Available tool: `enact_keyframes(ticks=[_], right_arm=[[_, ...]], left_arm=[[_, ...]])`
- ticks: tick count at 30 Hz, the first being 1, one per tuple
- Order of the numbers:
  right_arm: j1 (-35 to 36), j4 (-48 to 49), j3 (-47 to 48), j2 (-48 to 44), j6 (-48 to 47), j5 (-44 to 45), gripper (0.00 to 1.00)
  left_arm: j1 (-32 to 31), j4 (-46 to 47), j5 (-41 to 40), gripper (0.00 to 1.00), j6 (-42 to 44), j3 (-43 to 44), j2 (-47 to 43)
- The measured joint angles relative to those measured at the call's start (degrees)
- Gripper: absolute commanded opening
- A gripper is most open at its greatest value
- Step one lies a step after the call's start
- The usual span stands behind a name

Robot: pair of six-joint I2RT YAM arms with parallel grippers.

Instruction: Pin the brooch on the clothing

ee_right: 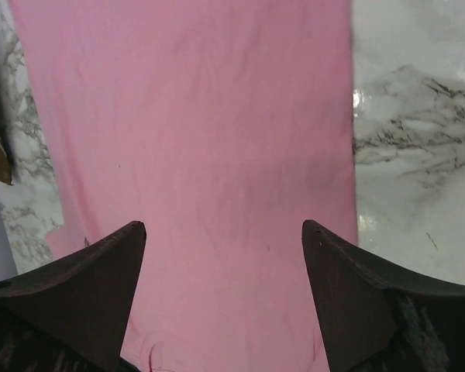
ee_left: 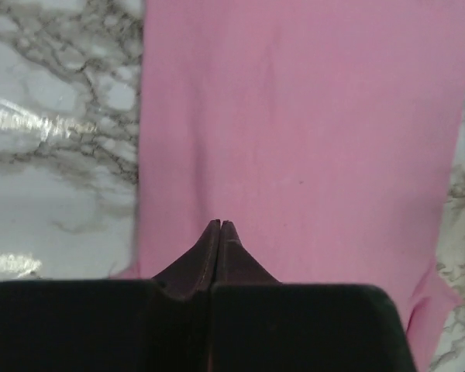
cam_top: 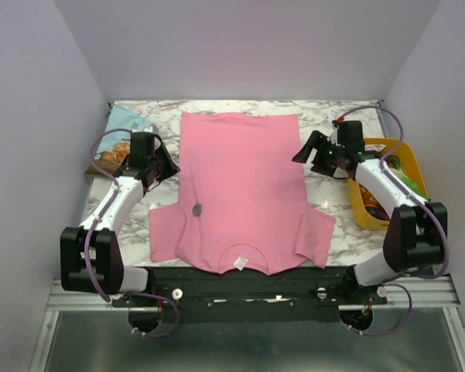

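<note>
The clothing (cam_top: 240,186), a pink T-shirt, lies flat on the marble table with its neckline and white label toward the arms. The brooch (cam_top: 197,208), a tiny grey disc, rests on the shirt's left chest area. My left gripper (cam_top: 170,167) hovers at the shirt's left edge, above and to the left of the brooch, jaws shut with nothing between them; in the left wrist view the left gripper (ee_left: 220,224) points over the clothing (ee_left: 310,139). My right gripper (cam_top: 304,151) stands open at the shirt's right edge. In the right wrist view the right gripper (ee_right: 223,229) is spread wide over the clothing (ee_right: 201,124).
A yellow basket (cam_top: 403,159) with green items sits at the right, behind the right arm. A light blue snack packet (cam_top: 118,139) lies at the back left. Marble tabletop (cam_top: 333,198) shows on both sides of the shirt.
</note>
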Motion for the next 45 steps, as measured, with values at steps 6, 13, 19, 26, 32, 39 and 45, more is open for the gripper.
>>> enact_keyframes(ticks=[6,13,19,26,32,39,45], right_arm=[[0.0,0.46,-9.75,-12.68,1.14,0.2,0.77],[0.2,-0.92,-17.99,-15.26,0.44,0.96,0.69],[0.55,-3.58,-23.3,-14.43,0.15,1.44,0.69],[0.72,-4.9,-23.8,-14.4,0.26,4.02,0.69],[0.79,-9.03,-22.95,-11.08,0.31,7.69,0.61],[0.79,-12.72,-22.51,-9.73,1.44,10.6,0.32],[0.79,-14.71,-22.34,-8.22,1.75,12.0,0.05]], left_arm=[[0.0,-0.96,-4.83,0.0,-3.85,-14.51,-8.35],[0.0,-3.23,-8.31,0.0,-5.4,-19.43,-7.17],[0.04,-3.48,-11.23,0.0,-5.75,-20.33,-1.97],[-0.17,-4.28,-15.72,0.0,-6.14,-18.97,-0.87],[-0.28,-4.81,-20.0,0.0,-6.73,-18.75,-0.74],[-0.26,-7.67,-24.61,0.0,-7.23,-18.97,-1.86],[-0.28,-8.44,-25.68,0.0,-7.19,-18.97,-1.9]])
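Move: The left hand, fingers shut, goes for the left sleeve's far edge, roughly 10 cm back, 8 cm left and 13 cm below it; the brooch lies about 11 cm back and 4 cm right, and the pastry bag 16 cm ahead and 27 cm left. The open right hand goes for the right sleeve, its middle some 19 cm back, 4 cm right and 12 cm below, with the yellow basket level with it about 33 cm right. Back and steeply down, the left hand brings its shut tips onto the sleeve beside the shoulder seam, fingers tipping downward, then drags the cloth left some 5 cm while turning counter-clockwise. The right hand comes back about 16 cm and down onto its sleeve, easing right and tipping about 30 degrees steeper, closing its fingers almost shut on the cloth late in the descent. ##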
